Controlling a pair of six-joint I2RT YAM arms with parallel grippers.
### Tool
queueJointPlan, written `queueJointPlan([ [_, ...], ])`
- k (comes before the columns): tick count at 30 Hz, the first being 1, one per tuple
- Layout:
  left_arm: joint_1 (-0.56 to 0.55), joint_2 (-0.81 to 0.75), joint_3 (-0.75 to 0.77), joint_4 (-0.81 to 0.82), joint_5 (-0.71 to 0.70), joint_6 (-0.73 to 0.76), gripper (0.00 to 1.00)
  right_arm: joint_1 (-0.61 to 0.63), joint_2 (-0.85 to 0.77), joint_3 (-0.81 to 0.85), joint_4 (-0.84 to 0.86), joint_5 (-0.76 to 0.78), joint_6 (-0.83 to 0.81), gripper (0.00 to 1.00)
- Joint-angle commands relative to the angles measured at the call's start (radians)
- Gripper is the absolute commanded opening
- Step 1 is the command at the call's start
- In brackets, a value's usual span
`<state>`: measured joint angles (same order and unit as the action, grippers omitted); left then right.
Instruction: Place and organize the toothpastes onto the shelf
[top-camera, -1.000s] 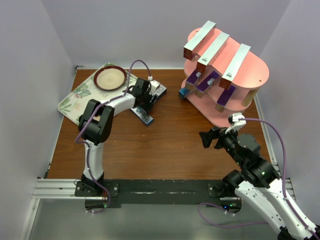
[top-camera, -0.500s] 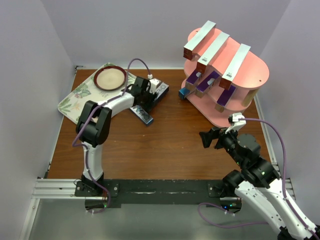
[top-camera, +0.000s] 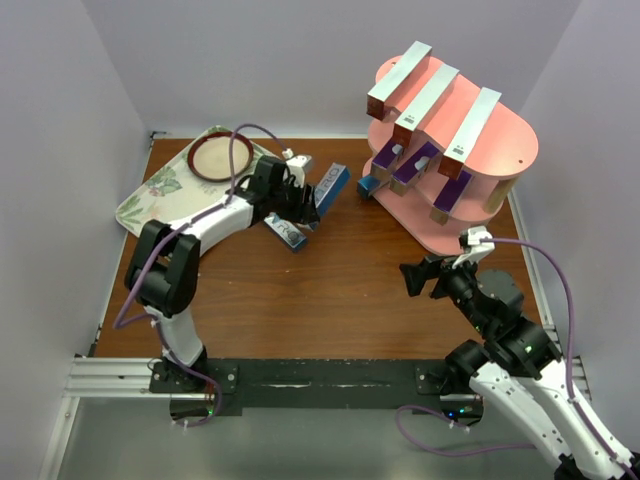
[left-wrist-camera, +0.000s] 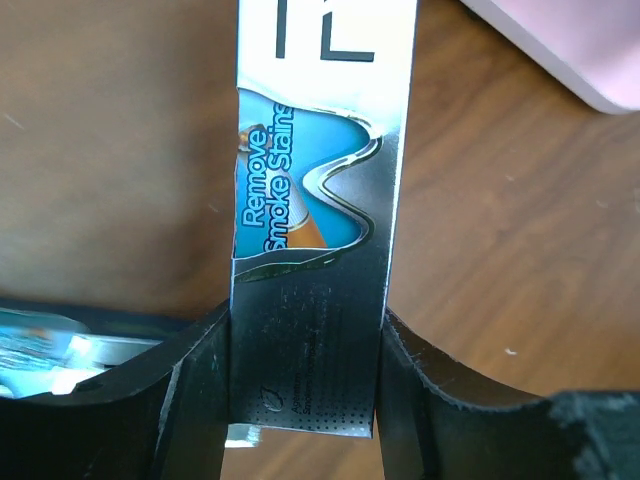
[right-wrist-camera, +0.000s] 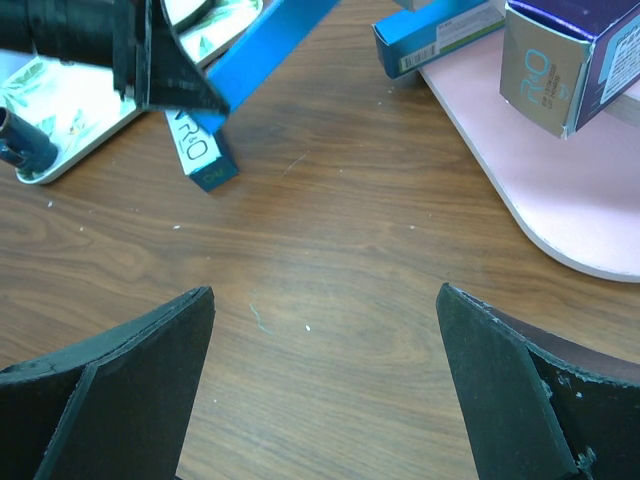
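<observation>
My left gripper (top-camera: 303, 202) is shut on a silver-and-blue toothpaste box (top-camera: 331, 186), held off the table left of the shelf. In the left wrist view the box (left-wrist-camera: 320, 200) runs up from between the fingers (left-wrist-camera: 205, 390), which press on both its sides. Another toothpaste box (top-camera: 288, 232) lies flat on the table just below it. The pink shelf (top-camera: 505, 150) at the back right bears three boxes (top-camera: 427, 103) on its top board and purple ones (top-camera: 415, 165) on the middle board. A blue box (top-camera: 372, 185) lies at its foot. My right gripper (top-camera: 412, 278) is open over bare wood.
A leaf-patterned tray (top-camera: 160, 190) with a round bowl (top-camera: 220, 157) sits at the back left. In the right wrist view the shelf's bottom board (right-wrist-camera: 520, 170) lies at the upper right, and the flat box (right-wrist-camera: 200, 150) at the upper left. Walls close in on three sides.
My left gripper closed on the silver-and-blue box and raised it, tilted, towards the right. The left elbow swung left. The right arm stayed still.
</observation>
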<state>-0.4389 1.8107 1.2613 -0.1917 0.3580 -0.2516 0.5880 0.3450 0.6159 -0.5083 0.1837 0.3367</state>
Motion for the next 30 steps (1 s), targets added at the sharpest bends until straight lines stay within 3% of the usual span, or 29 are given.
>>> queueJointPlan([
  [1, -0.001, -0.08, -0.097, 0.138, 0.169, -0.149, 0.28, -0.002, -0.014, 0.001, 0.024, -0.004, -0.013, 0.97],
  [9, -0.06, -0.126, -0.252, 0.383, 0.364, -0.316, 0.29, -0.002, -0.026, 0.002, 0.021, -0.001, -0.013, 0.97],
  [13, -0.119, -0.065, -0.293, 0.627, 0.417, -0.458, 0.29, -0.002, -0.028, 0.004, 0.022, -0.001, -0.011, 0.97],
  [24, -0.193, 0.156, -0.148, 0.872, 0.404, -0.732, 0.32, -0.001, -0.035, 0.007, 0.014, 0.0, -0.013, 0.97],
  [30, -0.196, 0.266, -0.051, 0.882, 0.38, -0.781, 0.33, -0.001, -0.038, 0.002, 0.016, -0.001, -0.011, 0.97],
])
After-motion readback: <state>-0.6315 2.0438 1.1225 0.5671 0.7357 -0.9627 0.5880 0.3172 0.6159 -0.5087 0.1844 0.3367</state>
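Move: The left hand already holds a toothpaste box in the air. The free place for it on the bottom shelf lies about 24 cm to the hand's right, 8 cm ahead and 6 cm lower. The blue box already shelved there is some 18 cm right and 12 cm ahead; a loose toothpaste box lies on the table about 8 cm left, 2 cm back and 7 cm below. From the idle right hand that free place is about 27 cm ahead, 2 cm left and 19 cm below. Still pinching the toothpaste box near its near end, the left hand carries it right some 15 cm and back about 10 cm, towards the free place on the bottom shelf, then eases forward a couple of centimetres, ending at about its starting height. The wrist turns roughly 40 degrees, swinging the fingers up towards level and more to the right, while the box's far end comes round to the shelf's front. ##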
